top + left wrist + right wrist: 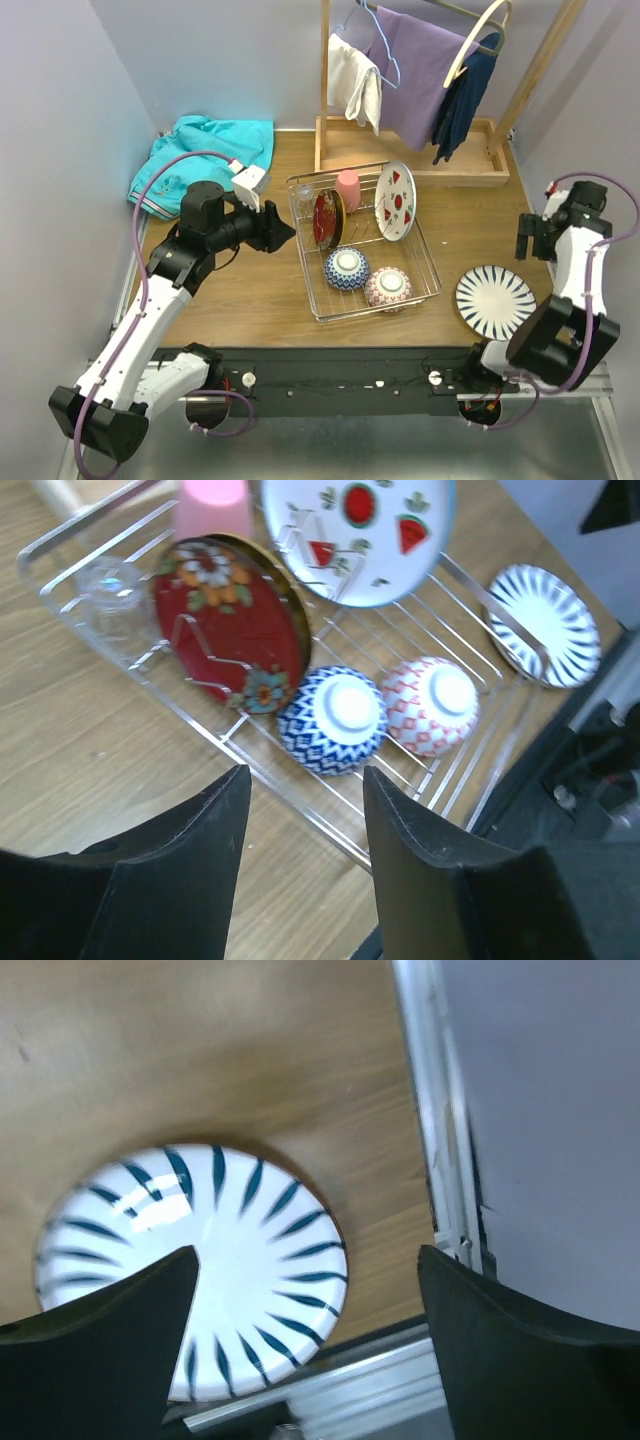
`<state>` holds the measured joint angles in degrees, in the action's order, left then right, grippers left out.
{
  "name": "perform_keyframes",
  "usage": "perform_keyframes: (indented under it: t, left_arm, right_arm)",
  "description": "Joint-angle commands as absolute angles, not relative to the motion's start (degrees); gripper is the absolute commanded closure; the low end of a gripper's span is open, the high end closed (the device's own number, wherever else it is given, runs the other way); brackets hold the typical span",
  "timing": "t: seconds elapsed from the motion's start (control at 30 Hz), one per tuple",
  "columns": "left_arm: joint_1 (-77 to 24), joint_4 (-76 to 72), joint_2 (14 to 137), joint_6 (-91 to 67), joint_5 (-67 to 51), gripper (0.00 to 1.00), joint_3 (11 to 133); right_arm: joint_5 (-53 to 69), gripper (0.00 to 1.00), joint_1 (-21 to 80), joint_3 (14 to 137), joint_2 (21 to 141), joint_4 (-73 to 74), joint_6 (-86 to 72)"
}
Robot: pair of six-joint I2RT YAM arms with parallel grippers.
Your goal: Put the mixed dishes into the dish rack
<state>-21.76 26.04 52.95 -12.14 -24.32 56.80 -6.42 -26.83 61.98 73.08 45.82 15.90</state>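
The silver wire dish rack (432, 262) stands mid-table. It holds a small clear glass (305, 195), a pink cup (348, 188), a red flowered plate (328, 218) on edge, a white fruit-motif plate (395, 200) on edge, a blue-patterned bowl (346, 268) and a pink-patterned bowl (387, 287), both upside down. A white plate with dark blue stripes (496, 301) lies flat on the table right of the rack. My left gripper (283, 233) is open and empty just left of the rack. My right gripper (527, 238) is open and empty above the striped plate (190, 1270).
A wooden clothes rack (420, 80) with hung garments stands at the back. A teal garment (205, 155) lies at the back left. A metal rail (430, 1140) runs along the table's right edge, close to the striped plate.
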Motion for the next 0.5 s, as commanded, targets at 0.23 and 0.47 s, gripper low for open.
perform_keyframes:
  t: [0.23,0.47]
  left_arm:
    - [-21.62,22.94,63.18,-7.83,-39.2,0.43,62.93]
    - [-21.27,26.98,67.58,-1.77,-37.27,0.43,65.56]
  right_arm:
    - [20.74,0.26,-45.61,70.48,94.21,60.73,47.01]
    - [21.27,0.28,-45.7,72.86,100.19,62.93,57.11]
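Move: The right hand, open and empty, has the striped plate below it: its middle is about 6 cm back, 6 cm to the left and 13 cm down. The pink bowl in the rack is some 31 cm to this hand's left and 3 cm back; the blue bowl is about 40 cm left and roughly level with it. From the left hand the striped plate is about 48 cm to the right, 6 cm back and 26 cm below. The right hand sinks about 8 cm towards the striped plate's right rim, fingers part-closing; the left shifts right 4 cm. ##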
